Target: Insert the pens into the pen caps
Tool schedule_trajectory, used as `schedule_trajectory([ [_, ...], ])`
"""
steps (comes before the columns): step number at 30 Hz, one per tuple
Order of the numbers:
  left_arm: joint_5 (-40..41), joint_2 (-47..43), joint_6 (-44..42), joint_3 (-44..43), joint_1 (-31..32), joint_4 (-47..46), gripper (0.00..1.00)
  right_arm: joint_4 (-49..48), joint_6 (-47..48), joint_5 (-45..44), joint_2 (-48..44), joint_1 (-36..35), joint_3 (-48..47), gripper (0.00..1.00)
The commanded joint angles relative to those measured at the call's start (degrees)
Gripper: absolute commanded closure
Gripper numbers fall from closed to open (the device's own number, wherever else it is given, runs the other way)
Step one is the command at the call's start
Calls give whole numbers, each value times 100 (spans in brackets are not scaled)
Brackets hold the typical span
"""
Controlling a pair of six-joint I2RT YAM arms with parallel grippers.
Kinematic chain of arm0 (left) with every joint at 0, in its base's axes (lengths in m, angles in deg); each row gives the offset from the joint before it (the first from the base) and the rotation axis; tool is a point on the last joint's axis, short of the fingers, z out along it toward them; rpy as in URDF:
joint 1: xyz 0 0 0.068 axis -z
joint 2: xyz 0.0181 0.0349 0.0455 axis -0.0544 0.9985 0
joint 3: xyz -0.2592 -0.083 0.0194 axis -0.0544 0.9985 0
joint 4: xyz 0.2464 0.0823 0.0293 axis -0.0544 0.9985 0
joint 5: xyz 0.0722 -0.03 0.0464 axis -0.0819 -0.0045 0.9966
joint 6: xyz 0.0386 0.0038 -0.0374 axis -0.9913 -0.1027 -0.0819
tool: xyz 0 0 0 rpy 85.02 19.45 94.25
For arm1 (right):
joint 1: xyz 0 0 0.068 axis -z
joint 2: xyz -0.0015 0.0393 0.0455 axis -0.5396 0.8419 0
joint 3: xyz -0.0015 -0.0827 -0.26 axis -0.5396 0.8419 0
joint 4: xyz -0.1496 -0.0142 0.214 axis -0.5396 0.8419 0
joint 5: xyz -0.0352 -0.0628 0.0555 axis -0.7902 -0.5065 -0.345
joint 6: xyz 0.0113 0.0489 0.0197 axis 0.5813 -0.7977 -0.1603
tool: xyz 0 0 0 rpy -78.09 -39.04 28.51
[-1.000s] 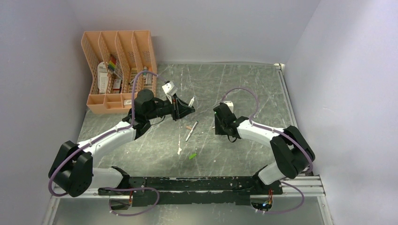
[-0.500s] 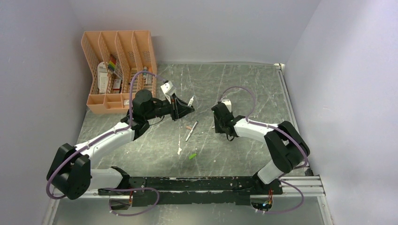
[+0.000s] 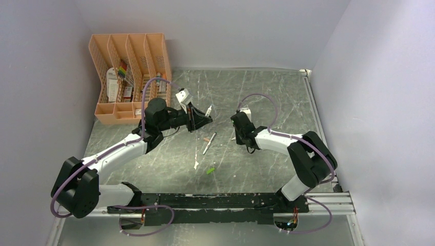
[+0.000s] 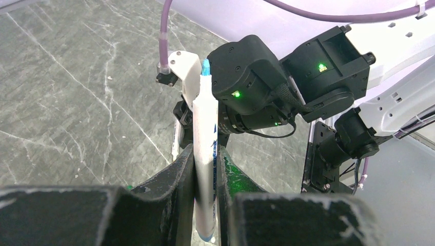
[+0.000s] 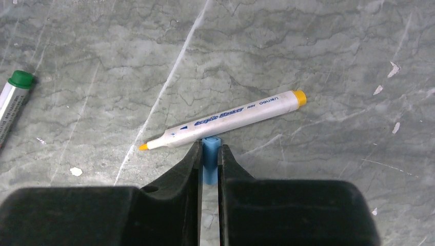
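Observation:
My left gripper [image 3: 206, 119] [image 4: 205, 159] is shut on a white pen [image 4: 204, 154] with a blue tip. It holds the pen above the table, tip pointing up and toward the back; the pen also shows in the top view [image 3: 209, 110]. My right gripper [image 3: 237, 138] [image 5: 209, 154] is low over the table and shut on the blue cap [image 5: 210, 154]. A white pen with orange tip and end [image 5: 225, 119] lies just beyond its fingertips. Another pen [image 3: 208, 144] lies mid-table, its green end in the right wrist view [image 5: 13, 100]. An orange-pink cap [image 3: 205, 139] lies beside it. A green cap [image 3: 210, 170] lies nearer.
A peach mesh organiser [image 3: 128, 77] with stationery stands at the back left corner. Long white scratch streaks mark the grey marble tabletop [image 3: 287, 102]. Walls close in at the left, back and right. The arm bases sit on a black rail [image 3: 215, 202] at the near edge.
My right gripper has shifted slightly left and its arm has folded in a little. My left gripper with the pen has barely moved.

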Motion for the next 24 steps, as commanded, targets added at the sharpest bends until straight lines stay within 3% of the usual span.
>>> schedule_trajectory([
  [1,13,-40,-81,7,-41,-29,93,110,-168,182,-74,15,150,100],
  [7,-33,54,520,156,-41,-485,93,469,-382,344,-911,20,-15,100],
  [12,-72,470,1784,702,40,-2328,93,490,-497,463,-1585,14,-443,100],
  [24,77,844,2613,1054,551,-4058,93,-1572,-984,1756,-2744,101,-781,100],
])
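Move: From the right hand, already shut on the blue cap at the table, the blue pen in the left fingers is about 13 cm left, 3 cm back and 25 cm above. The yellow pen lies some 3 cm ahead and 1 cm right, the green-ended pen about 12 cm left and level with it. From the left hand, the blue cap is roughly 4 cm ahead, 14 cm right and 23 cm below; the green-ended pen is about 5 cm ahead, 2 cm right and 24 below. Up and clear of the table goes the right hand, some 22 cm and quickening, drifting about 5 cm left towards the held blue pen; it keeps its pinch on the blue cap while the wrist swings some 40 degrees, from steeply down to nearly level, its left side rising. The left hand, still gripping the pen tip-up, eases back and right about 4 cm, dipping 3 cm and mostly recovering, with its fingers tipping slightly up. ##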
